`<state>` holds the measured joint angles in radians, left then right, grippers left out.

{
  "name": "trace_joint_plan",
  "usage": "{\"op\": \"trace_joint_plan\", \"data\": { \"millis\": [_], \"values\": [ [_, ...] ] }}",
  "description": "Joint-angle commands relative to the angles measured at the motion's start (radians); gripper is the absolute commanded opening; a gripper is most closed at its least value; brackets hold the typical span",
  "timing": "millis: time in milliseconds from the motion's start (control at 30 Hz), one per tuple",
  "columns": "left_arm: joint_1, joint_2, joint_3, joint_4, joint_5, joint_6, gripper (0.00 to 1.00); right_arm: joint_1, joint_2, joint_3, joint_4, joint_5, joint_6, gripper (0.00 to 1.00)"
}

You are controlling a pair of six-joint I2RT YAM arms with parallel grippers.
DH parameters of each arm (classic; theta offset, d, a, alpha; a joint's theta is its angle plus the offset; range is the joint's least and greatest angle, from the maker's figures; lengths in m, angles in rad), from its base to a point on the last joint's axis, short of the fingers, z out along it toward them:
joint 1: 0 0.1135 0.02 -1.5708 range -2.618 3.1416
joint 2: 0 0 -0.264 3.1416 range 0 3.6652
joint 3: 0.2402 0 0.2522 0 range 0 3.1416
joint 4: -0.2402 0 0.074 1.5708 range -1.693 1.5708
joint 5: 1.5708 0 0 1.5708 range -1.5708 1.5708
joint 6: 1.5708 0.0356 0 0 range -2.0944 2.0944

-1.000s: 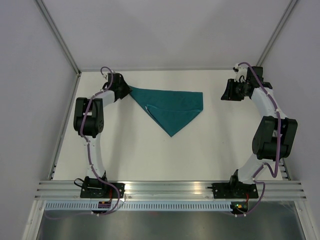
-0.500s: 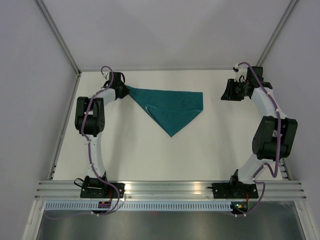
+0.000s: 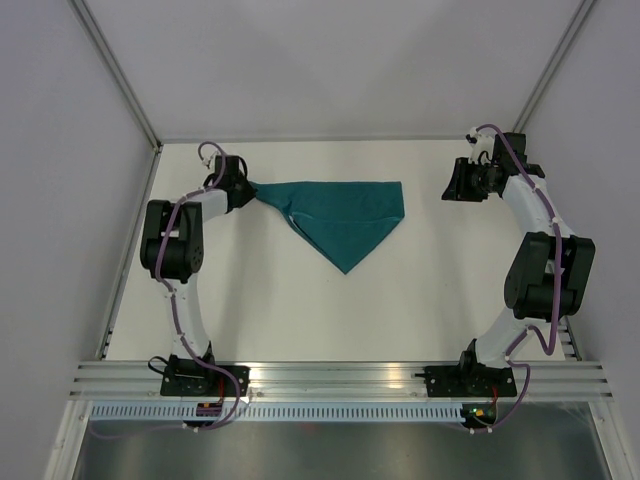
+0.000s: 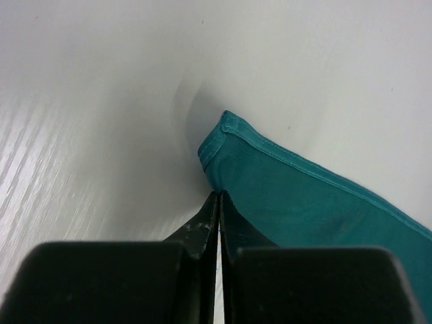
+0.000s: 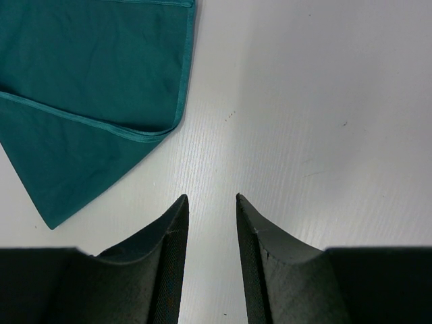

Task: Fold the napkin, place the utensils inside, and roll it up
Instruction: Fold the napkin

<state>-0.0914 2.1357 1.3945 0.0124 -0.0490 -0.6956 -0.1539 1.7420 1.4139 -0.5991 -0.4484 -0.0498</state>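
The teal napkin [image 3: 345, 215] lies folded into a triangle at the back middle of the white table, its point toward the arms. My left gripper [image 3: 252, 188] is shut on the napkin's left corner; in the left wrist view the black jaws meet at the cloth's hem [image 4: 219, 194] and the napkin [image 4: 304, 202] runs off to the right. My right gripper [image 3: 450, 185] hangs open a little right of the napkin's right corner, over bare table [image 5: 211, 197], with the napkin [image 5: 88, 88] ahead and to its left. The utensils are out of view.
White walls close in the table [image 3: 400, 300] on the left, back and right. An aluminium rail [image 3: 340, 375] with both arm bases runs along the near edge. The right arm's elbow [image 3: 548, 270] stands near the right wall.
The left gripper has shut on the napkin's left corner and drawn it slightly toward the near edge, tightening the top edge; the right corner slid a little left. The right arm has not moved.
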Motion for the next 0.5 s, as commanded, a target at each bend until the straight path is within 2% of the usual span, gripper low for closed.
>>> {"op": "trace_joint_plan", "data": {
  "millis": [0, 267, 367, 467],
  "values": [
    [0.004, -0.124, -0.072, 0.109, -0.009, 0.013, 0.02, 0.005, -0.021, 0.014, 0.005, -0.018, -0.01, 0.4],
    [0.016, -0.253, -0.258, 0.262, 0.003, 0.025, 0.02, 0.016, -0.033, 0.008, -0.016, -0.024, -0.03, 0.4],
    [0.018, -0.278, -0.301, 0.389, 0.079, 0.066, 0.02, 0.02, -0.036, 0.008, -0.024, -0.026, -0.035, 0.4],
    [0.013, -0.277, -0.327, 0.526, 0.242, 0.11, 0.02, 0.027, -0.041, 0.01, -0.027, -0.023, -0.041, 0.4]
  ]
}}
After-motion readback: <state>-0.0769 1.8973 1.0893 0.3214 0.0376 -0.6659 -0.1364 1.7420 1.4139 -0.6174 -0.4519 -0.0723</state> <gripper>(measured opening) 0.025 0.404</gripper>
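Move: The left hand is already shut on the napkin's left corner, just above the table. The middle of the part-folded napkin lies about 23 cm to its right and 8 cm back, its right end some 40 cm right and 6 cm back, and its near tip roughly 24 cm right and 24 cm back. From the right hand the napkin's middle is about 27 cm left, 3 cm farther out and 13 cm below. Keeping its pinch on the napkin's left corner, the left hand first draws it back about 3 cm while starting to lift, then goes nearly straight up, some 6 cm in all and quickening. The wrist tips the fingers roughly 15 degrees outward from the downward slant, and the fingers stay shut. ##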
